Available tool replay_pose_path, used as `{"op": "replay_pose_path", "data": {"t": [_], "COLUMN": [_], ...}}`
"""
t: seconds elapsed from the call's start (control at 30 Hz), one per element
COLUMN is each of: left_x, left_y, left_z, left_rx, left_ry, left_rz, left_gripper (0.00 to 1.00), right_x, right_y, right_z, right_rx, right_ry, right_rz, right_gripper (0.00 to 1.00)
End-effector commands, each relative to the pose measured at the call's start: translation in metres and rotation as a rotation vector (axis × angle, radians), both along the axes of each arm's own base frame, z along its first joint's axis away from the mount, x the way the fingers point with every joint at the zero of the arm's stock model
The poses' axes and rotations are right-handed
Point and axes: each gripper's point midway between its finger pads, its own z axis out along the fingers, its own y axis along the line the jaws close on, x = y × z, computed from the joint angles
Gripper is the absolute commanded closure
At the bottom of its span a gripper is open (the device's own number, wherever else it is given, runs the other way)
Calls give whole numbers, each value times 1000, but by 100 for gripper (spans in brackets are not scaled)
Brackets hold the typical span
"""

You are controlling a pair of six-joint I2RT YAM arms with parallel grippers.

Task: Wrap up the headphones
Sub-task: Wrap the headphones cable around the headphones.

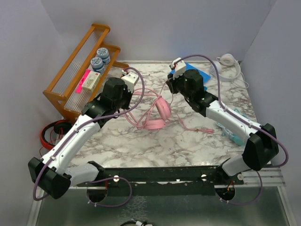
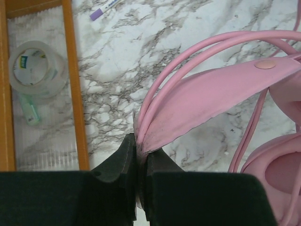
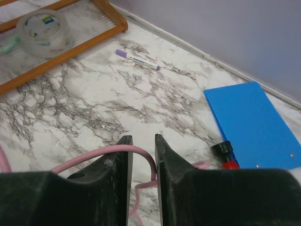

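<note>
The pink headphones (image 1: 157,115) are held up above mid-table, their long pink cable (image 1: 141,101) looped around them. My left gripper (image 1: 134,95) is shut on the edge of their headband (image 2: 211,94), which is pinched between the pads at the left gripper (image 2: 140,146); one ear cup (image 2: 277,174) shows at the right. My right gripper (image 1: 170,87) hovers just behind them. In the right wrist view the right gripper (image 3: 143,139) stands open with a bend of the cable (image 3: 94,155) passing loosely through the gap. A white pair (image 1: 228,61) lies at the back right, a teal pair (image 1: 230,129) at the right.
A wooden rack (image 1: 84,66) with tape rolls (image 3: 44,26) stands at the back left. A red-and-black pair (image 1: 51,132) lies off the table's left edge. A blue folder (image 3: 254,122), a purple marker (image 3: 138,60) and a red-and-black pen end (image 3: 225,155) lie near the right gripper.
</note>
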Motion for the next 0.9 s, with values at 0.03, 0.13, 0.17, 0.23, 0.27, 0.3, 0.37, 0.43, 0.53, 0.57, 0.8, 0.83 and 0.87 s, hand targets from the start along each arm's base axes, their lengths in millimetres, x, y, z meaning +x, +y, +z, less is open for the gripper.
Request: {"op": "replay_pose_path", "data": {"t": [0.03, 0.13, 0.17, 0.23, 0.27, 0.3, 0.37, 0.43, 0.53, 0.57, 0.8, 0.83, 0.87], "left_x": [-20, -19, -21, -28, -35, -41, -53, -63, -71, -72, -70, -69, -67], "left_y": [-38, -41, -44, -51, -57, -62, -74, -82, -91, -93, -97, -97, -96], "left_z": [57, 72, 77, 94, 105, 115, 134, 151, 169, 173, 190, 192, 197], "left_rx": [-281, -325, -337, -387, -429, -465, -539, -603, -681, -699, -774, -782, -794], "left_ry": [24, 77, 93, 101, 108, 114, 136, 165, 200, 209, 240, 238, 230], "left_rz": [-86, -43, -52, -88, -126, -158, -221, -266, -296, -298, -267, -257, -245], "left_gripper": [100, 100, 100, 100, 100, 100, 100, 100, 100, 100, 100, 100, 100], "right_x": [7, 1, -1, -3, -5, -6, -8, -14, -41, -51, -96, -100, -103], "right_y": [-3, -6, -7, -5, -3, 0, 6, 14, 38, 44, 56, 57, 58], "right_z": [-4, -18, -23, -28, -35, -39, -46, -47, -38, -34, -30, -34, -39], "right_rx": [178, 257, 274, 306, 313, 320, 338, 365, 398, 422, 595, 604, 610], "right_ry": [72, 114, 132, 154, 175, 189, 217, 231, 219, 214, 219, 233, 249], "right_rz": [55, 98, 111, 135, 149, 163, 192, 250, 478, 545, 758, 771, 780], "right_gripper": [74, 74, 74, 74, 74, 75, 75, 75, 73, 73, 73, 73, 73]}}
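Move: The pink headphones hang by the headband from the left hand, their middle about 11 cm to its right, level with it fore and aft and some 4 cm lower. From the right hand, which has the cable at its fingertips, they lie about 11 cm left, 9 cm back and 5 cm below. The blue folder is some 17 cm ahead and 10 cm right of the right hand, the red-capped bottle 9 cm ahead and 9 cm right, both about 22 cm lower. Upwards, about 16 cm, the left hand swings the gripped headphones, also right some 9 cm and back 6 cm, rolling nearly 40 degrees with its right side rising. The right hand first sinks about 5 cm with the cable over its fingers, then sweeps back and left beneath the headphones, turning counter-clockwise with its left side rising, fingers staying slightly open. ##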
